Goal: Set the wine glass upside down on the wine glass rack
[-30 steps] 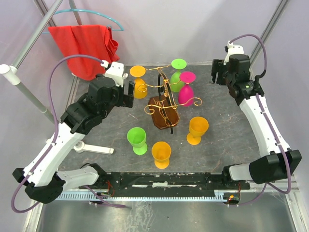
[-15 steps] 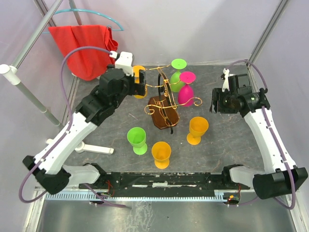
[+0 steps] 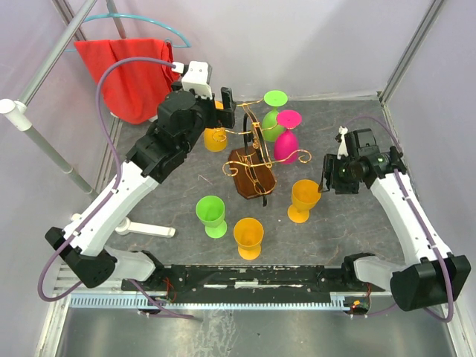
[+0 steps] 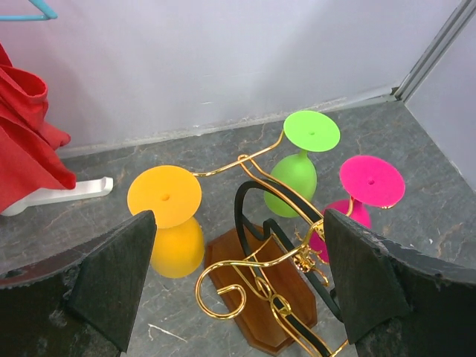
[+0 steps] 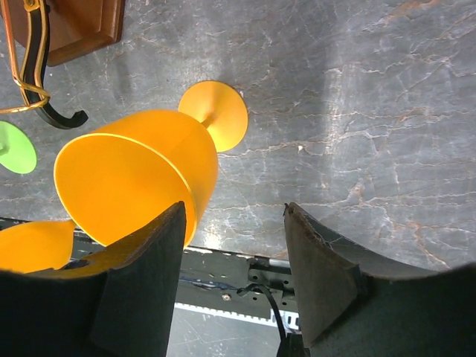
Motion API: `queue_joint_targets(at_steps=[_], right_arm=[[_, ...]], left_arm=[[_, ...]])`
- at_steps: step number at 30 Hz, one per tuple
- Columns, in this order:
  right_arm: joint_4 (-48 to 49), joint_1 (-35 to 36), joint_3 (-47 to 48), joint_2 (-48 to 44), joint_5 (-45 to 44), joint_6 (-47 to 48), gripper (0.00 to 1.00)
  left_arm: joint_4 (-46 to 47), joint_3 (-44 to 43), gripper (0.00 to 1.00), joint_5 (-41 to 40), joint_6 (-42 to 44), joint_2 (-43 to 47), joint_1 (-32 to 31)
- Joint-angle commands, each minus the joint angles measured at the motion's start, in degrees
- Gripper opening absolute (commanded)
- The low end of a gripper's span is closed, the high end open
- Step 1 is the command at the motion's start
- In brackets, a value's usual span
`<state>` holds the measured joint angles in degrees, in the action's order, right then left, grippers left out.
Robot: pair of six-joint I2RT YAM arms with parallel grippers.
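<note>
The wine glass rack point(image 3: 251, 172) stands mid-table, gold wire arms on a brown wooden base point(image 4: 256, 297). Three glasses hang upside down on it: orange point(image 4: 171, 223), green point(image 3: 274, 119) and pink point(image 3: 286, 141). An upright orange wine glass point(image 3: 304, 199) stands to the rack's right. My right gripper point(image 3: 326, 175) is at the right side of this glass and open. In the right wrist view the left finger point(image 5: 149, 282) reaches into the bowl, and the glass's side wall is in the gap of the gripper point(image 5: 234, 210). My left gripper point(image 3: 222, 110) hovers wide open above the rack's back left, holding nothing point(image 4: 238, 223).
An upright green glass point(image 3: 211, 216) and another upright orange glass point(image 3: 248, 236) stand near the front. A white part point(image 3: 145, 228) lies front left. A red cloth point(image 3: 134, 71) hangs on a teal hanger at the back left. Metal poles frame the walls.
My right arm has swung forward and inward to the upright orange glass, its jaws narrowing. My left arm has moved back and right, over the hanging orange glass.
</note>
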<state>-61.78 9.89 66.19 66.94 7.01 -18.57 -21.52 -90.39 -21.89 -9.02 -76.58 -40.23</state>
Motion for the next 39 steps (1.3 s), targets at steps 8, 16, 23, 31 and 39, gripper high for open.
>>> queue_joint_targets(at_steps=[8,16,23,31,39], right_arm=[[6.38,0.46,-2.47,3.81,1.47,-1.21,0.52],[7.66,0.64,-2.33,5.63,1.24,-0.53,0.22],[4.54,0.62,7.52,7.48,-7.96,2.99,0.01],[2.68,0.66,26.95,11.97,-28.80,13.00,0.01],[29.29,0.62,32.37,11.21,-28.28,23.93,0.01]], left_arm=[[2.62,-1.41,0.99,-0.62,1.03,1.43,0.16],[2.65,-2.49,0.99,-0.60,-2.06,0.22,0.14],[-0.11,-7.97,0.99,-4.47,-9.82,-5.20,0.27],[-1.59,-17.92,0.99,-7.18,-27.98,-12.10,2.12],[5.71,-15.49,0.99,-6.77,-51.49,-10.62,4.28]])
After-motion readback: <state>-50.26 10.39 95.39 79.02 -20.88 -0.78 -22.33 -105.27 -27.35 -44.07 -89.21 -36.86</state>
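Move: The upright orange glass nearest the right hand has its middle some 5 cm left of that hand, 1 cm ahead and 9 cm below. From the same hand, the front orange glass lies about 21 cm left and 11 cm back, the rack about 19 cm left and 15 cm ahead, and the hanging pink glass about 10 cm left and 12 cm ahead. From the left hand, the glass aimed at is roughly 25 cm right, 11 cm back and 33 cm lower. Down about 3 cm and slightly forward, the right hand closes and pinches the right wall of the orange glass at the rim, one finger inside, then lifts some 17 cm while swinging forward and right, fingers tipping up towards forward. Late on, the open left hand eases forward about 5 cm above the rack and a little up, rolling its left side down. ##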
